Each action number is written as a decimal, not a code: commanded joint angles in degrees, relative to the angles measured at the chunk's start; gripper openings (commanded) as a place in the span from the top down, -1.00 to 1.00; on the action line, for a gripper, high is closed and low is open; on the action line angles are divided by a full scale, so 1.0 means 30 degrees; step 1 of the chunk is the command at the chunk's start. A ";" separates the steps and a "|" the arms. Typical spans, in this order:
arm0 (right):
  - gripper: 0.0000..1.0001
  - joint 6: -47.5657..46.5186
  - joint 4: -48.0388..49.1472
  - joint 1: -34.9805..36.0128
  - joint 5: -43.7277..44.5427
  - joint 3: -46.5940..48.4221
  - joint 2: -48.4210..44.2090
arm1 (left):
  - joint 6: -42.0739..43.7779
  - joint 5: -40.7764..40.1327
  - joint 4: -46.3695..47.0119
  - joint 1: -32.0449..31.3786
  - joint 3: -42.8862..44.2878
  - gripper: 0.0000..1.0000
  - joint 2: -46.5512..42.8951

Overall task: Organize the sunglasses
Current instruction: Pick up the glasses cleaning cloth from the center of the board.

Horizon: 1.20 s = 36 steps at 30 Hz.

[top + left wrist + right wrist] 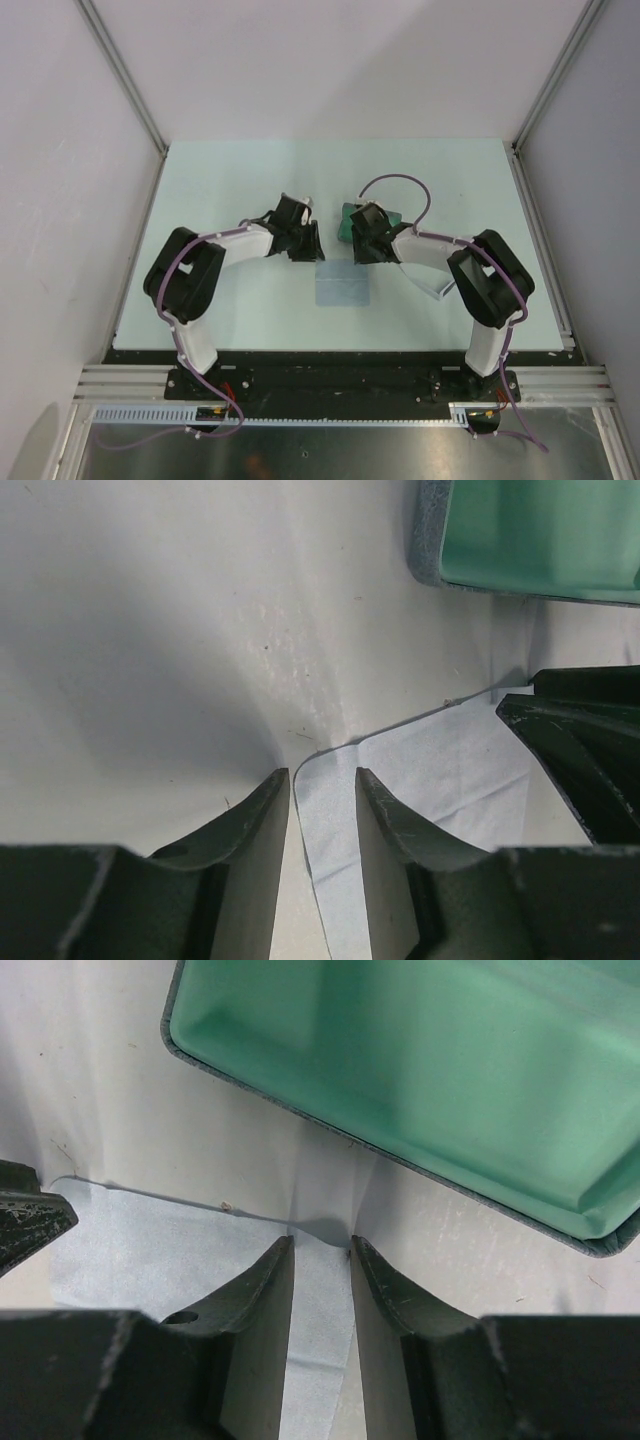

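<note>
The sunglasses are out of view in all frames. A grey-blue cloth (342, 287) lies flat on the table between the two arms. My left gripper (305, 243) (322, 772) is open, its fingers low over the cloth's (440, 770) far left corner, which lies flat in the gap. My right gripper (368, 248) (320, 1242) is open too, straddling the cloth's (150, 1240) far right edge. Just beyond both stands an open grey felt case (349, 219) (540, 530) (430, 1070) with a green lining, and what shows of its inside holds nothing.
The pale table (230, 180) is walled in by white panels and metal posts. The other arm's dark fingers show at the edge of each wrist view, the right one's (580, 750) and the left one's (25, 1215), so the two grippers stand close together.
</note>
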 commanded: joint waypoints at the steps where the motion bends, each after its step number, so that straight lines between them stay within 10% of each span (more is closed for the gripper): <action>1: 0.34 -0.0122 -0.0438 0.0121 0.0560 -0.0185 0.0680 | 0.0820 -0.1156 -0.1626 -0.0195 -0.0463 0.22 -0.0032; 26: 0.57 -0.0239 -0.0291 0.0180 0.0032 -0.0214 0.0797 | 0.0381 -0.1857 -0.1918 -0.0957 0.0094 0.77 0.0906; 36: 1.00 -0.0971 -0.0086 0.0180 -0.0026 -0.0214 0.0358 | 0.0644 -0.2122 -0.1977 -0.0928 0.0534 0.99 0.0438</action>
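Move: The cleaning cloth lies flat just under both fingertips, with its two far corners between the half-open fingers. Its middle is roughly 5 cm back and 5 cm right of the left hand, some 5 cm back and 4 cm left of the right hand, and about 1 cm down. From the right hand, the open green case sits about 9 cm ahead and 2 cm right, and the sunglasses some 17 cm right and 4 cm back. Closing in two stages, both grippers go from about a third open to shut on the cloth's far corners, the left hand on the left corner and the right hand on the right. The left hand eases back and down about 0.5 cm each way and rolls about 5 degrees, its left side rising; the right hand stays in place. ##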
